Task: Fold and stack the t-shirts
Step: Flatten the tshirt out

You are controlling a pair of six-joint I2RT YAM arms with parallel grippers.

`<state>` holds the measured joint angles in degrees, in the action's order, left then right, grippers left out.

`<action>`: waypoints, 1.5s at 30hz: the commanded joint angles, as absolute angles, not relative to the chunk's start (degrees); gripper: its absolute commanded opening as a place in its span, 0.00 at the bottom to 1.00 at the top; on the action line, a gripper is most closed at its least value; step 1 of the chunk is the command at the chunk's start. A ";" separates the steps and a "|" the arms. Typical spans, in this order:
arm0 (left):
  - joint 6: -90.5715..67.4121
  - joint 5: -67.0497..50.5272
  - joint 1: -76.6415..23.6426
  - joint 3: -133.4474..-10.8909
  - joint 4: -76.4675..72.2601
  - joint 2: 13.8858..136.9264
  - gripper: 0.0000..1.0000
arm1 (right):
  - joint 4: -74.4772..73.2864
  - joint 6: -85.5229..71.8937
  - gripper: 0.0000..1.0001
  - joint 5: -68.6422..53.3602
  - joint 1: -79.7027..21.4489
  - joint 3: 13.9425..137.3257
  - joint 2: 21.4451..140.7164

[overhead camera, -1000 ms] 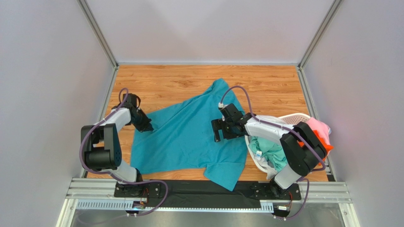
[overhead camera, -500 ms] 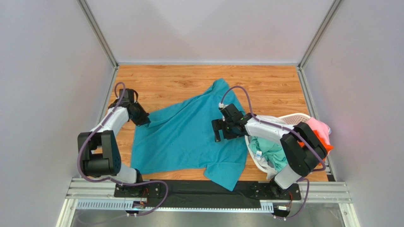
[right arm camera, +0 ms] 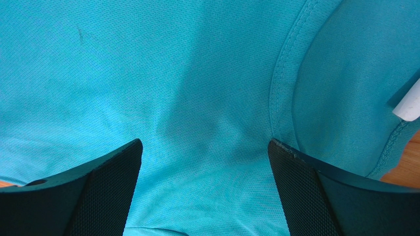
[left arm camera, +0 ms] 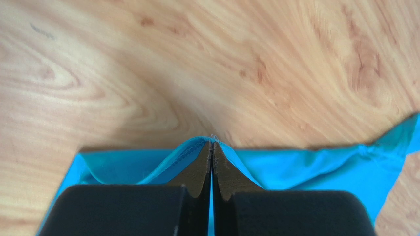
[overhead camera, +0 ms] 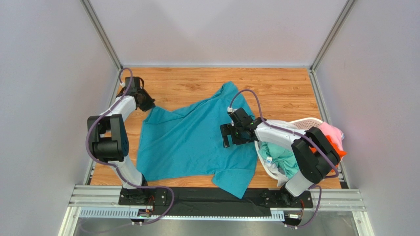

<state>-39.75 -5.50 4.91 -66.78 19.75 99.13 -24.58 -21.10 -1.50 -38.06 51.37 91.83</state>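
Observation:
A deep teal-blue t-shirt (overhead camera: 192,142) lies spread on the wooden table, one sleeve toward the far wall and one at the near edge. My left gripper (overhead camera: 148,105) is at the shirt's far left corner, shut on the stitched hem; in the left wrist view the cloth (left arm camera: 305,167) peaks between the closed fingertips of that gripper (left arm camera: 212,143). My right gripper (overhead camera: 227,140) stands open over the shirt's right side near the collar. The right wrist view shows that gripper (right arm camera: 204,142) with only flat cloth (right arm camera: 172,73) between its fingers, and the ribbed collar (right arm camera: 283,83) beside the right finger.
A white perforated laundry basket (overhead camera: 305,120) sits at the table's right edge under the right arm, holding a mint green shirt (overhead camera: 283,157) and orange and pink shirts (overhead camera: 330,135). Frame posts and grey walls close in the table on three sides.
My left gripper has moved toward the far left corner, drawing the teal shirt's corner out with it and stretching that edge. The right arm has stayed where it was.

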 commanded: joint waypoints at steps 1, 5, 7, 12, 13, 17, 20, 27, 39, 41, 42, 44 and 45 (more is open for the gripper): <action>-41.39 -1.50 5.01 -69.78 13.99 101.07 0.00 | -24.17 -20.13 1.00 -0.35 -37.97 50.97 91.67; -42.62 3.67 5.36 -72.76 10.02 103.35 0.00 | -24.43 -19.86 1.00 -0.09 -37.97 52.12 92.81; -42.63 5.35 5.62 -74.61 11.33 104.58 0.00 | -24.52 -19.86 1.00 -0.09 -37.97 52.56 92.99; -43.33 7.03 7.64 -78.92 11.52 108.89 0.00 | -24.96 -19.60 1.00 1.76 -38.06 53.61 94.22; -43.33 6.68 7.99 -80.06 11.08 109.68 0.00 | -25.05 -19.60 1.00 1.58 -37.97 53.70 94.48; -42.37 5.28 9.05 -85.85 13.70 115.12 0.00 | -25.22 -19.51 1.00 1.76 -37.97 54.14 95.36; -41.92 5.71 9.05 -92.36 21.52 118.20 0.11 | -25.31 -19.42 1.00 1.76 -37.97 54.84 95.97; -42.01 6.95 9.05 -87.11 21.01 111.90 1.00 | -26.89 -18.81 1.00 2.55 -37.97 57.39 94.49; -40.08 1.76 4.66 -73.50 21.18 99.41 1.00 | -31.11 -18.37 1.00 6.15 -37.71 72.14 93.86; -40.08 1.50 2.99 -71.20 21.18 97.13 1.00 | -31.81 -17.93 1.00 5.80 -37.36 77.13 96.75; -40.25 1.23 2.64 -68.93 21.36 96.42 1.00 | -31.82 -17.76 1.00 5.19 -37.18 78.73 97.72; -40.17 0.44 1.67 -66.98 21.44 94.49 1.00 | -31.99 -17.75 1.00 3.88 -35.95 82.69 100.18; -40.43 -0.95 1.41 -65.15 22.23 93.70 1.00 | -32.08 -17.93 1.00 3.00 -35.34 86.71 102.89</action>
<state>-41.36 1.54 1.96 -67.85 20.91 97.03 -32.29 -18.76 4.08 -36.99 80.12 98.52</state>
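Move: The shirt's far left corner is pinched in the left hand and due for bare table about 10 cm ahead, 8 cm left and 7 cm below. The bunched far sleeve stands some 30 cm to that hand's right and 6 cm farther out. From the open right hand, that sleeve is about 23 cm ahead, 2 cm right and 2 cm below; the neck tag lies roughly 9 cm right and 2 cm ahead, the laundry basket 22 cm right and 5 cm back. The shirt's far left corner, still pinched by the left hand, is drawn forward and left about 13 cm in a shallow arc, then let go as the fingers open wide; the empty hand goes back and right by as much, rising slightly over the cloth. The right hand, staying open, creeps forward, then lifts about 11 cm while reaching forward and left towards the far sleeve, fingers tipping back. ##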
